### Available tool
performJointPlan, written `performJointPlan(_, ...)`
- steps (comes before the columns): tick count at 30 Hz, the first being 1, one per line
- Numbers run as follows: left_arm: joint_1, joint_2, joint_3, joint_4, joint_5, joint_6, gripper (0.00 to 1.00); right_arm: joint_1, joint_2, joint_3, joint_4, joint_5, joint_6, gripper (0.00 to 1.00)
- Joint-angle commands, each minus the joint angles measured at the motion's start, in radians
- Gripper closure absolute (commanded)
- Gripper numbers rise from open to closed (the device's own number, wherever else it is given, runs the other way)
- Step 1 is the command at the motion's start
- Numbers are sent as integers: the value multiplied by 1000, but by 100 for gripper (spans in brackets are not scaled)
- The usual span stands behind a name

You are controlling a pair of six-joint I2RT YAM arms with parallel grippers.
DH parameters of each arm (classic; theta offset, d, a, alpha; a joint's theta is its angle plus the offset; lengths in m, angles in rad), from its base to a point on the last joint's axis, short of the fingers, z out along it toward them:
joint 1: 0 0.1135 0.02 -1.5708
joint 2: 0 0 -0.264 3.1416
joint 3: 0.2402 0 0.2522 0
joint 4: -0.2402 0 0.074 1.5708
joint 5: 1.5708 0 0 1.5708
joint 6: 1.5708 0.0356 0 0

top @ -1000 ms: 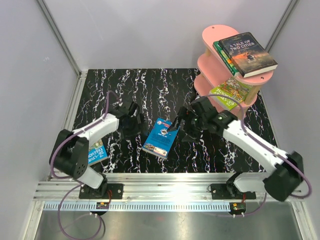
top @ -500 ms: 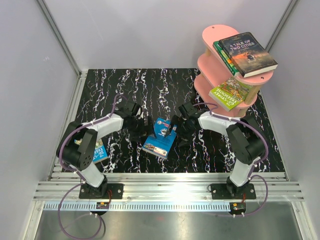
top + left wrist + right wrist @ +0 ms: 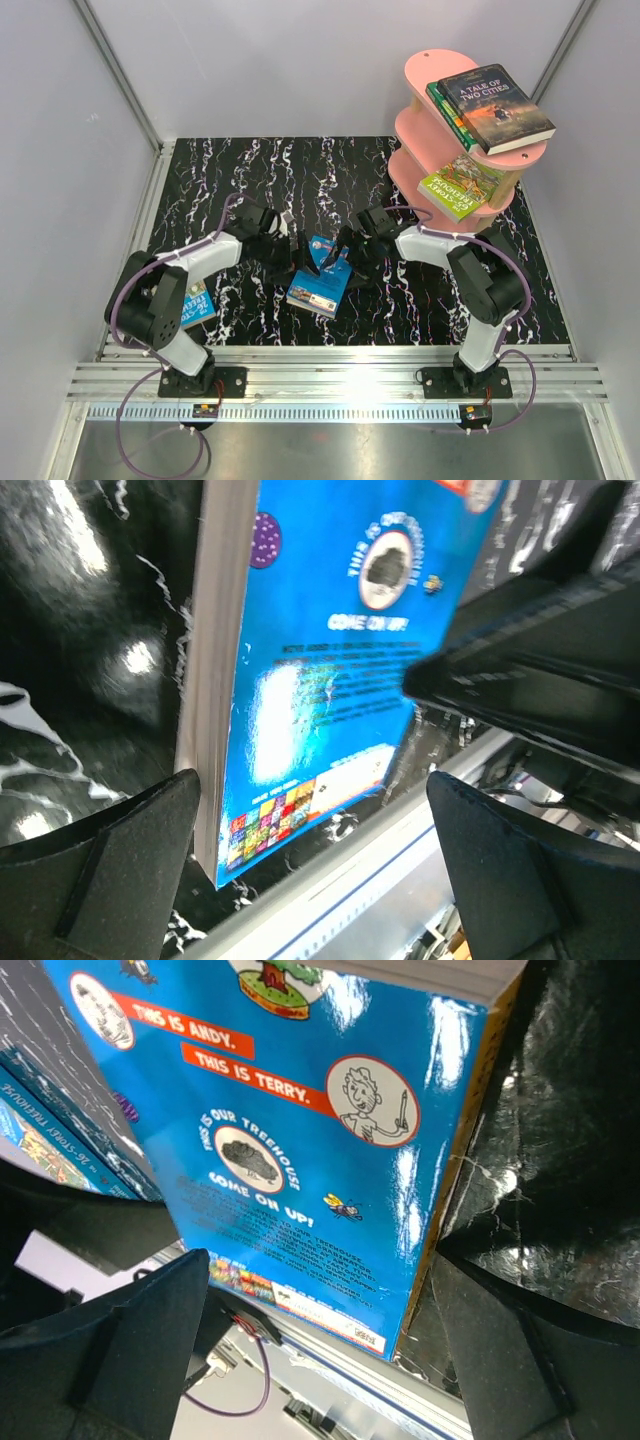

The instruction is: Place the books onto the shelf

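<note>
A bright blue Treehouse book [image 3: 319,281] lies on the black marbled mat mid-table. My left gripper [image 3: 292,250] stands open at its left side and my right gripper [image 3: 343,256] stands open at its right side. In the left wrist view the book [image 3: 310,670] fills the space between the wide-apart fingers [image 3: 100,865]. The right wrist view shows its back cover [image 3: 300,1130] between spread fingers [image 3: 530,1345]. The pink shelf [image 3: 425,75] at the back right carries "A Tale of Two Cities" [image 3: 495,108] on top and a green-yellow book [image 3: 460,186] on the middle tier.
Another blue book [image 3: 196,303] lies beside the left arm's base, partly hidden by the arm. A green-spined book [image 3: 443,107] lies under the grey one on the shelf top. White walls enclose the mat; a metal rail [image 3: 340,380] runs along the near edge.
Both arms have closed in on the blue book's two sides, the left moving right and the right moving left. Both grippers have stayed open.
</note>
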Motion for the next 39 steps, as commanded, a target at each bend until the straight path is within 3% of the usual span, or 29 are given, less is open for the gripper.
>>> performJointPlan(1, -2, -72, 85, -27, 45, -34, 1, 3, 34, -53, 40, 53, -5, 0)
performJointPlan(10, -7, -72, 139, -37, 70, -74, 2, 1, 16, -80, 59, 47, -6, 0)
performJointPlan(21, -33, -29, -62, 104, 82, -100, 6, -3, -7, -127, 114, 16, 26, 0)
performJointPlan(28, -47, -9, -90, 172, 74, -121, 17, -5, -18, -164, 134, 1, 40, 0)
performJointPlan(32, -53, 5, -111, 242, 79, -176, 31, -5, -26, -184, 166, -14, 56, 0)
performJointPlan(39, -62, -14, -104, 356, 80, -258, 39, -3, -60, -234, 213, -31, 90, 0)
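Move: The blue 130-Storey book lies aslant between the hands: its middle is about 5 cm to the left hand's right, level with it fore and aft and some 4 cm below. From the right hand it is about 5 cm left, 2 cm back and a little below. The blue 26-Storey book lies some 28 cm left of the left hand and 4 cm back; the green book on the shelf is roughly 26 cm right of the right hand, 18 cm ahead and 12 cm up. With one right-hand finger staying against the blue book's spine, the left hand rises about 5 cm with a little forward, then comes down some 7 cm while drawing back, one finger low at the page edge and the other over the cover. Once down, its fingers close by roughly a third, not shut. The right hand stays in place, wide open, and tilts slightly. ##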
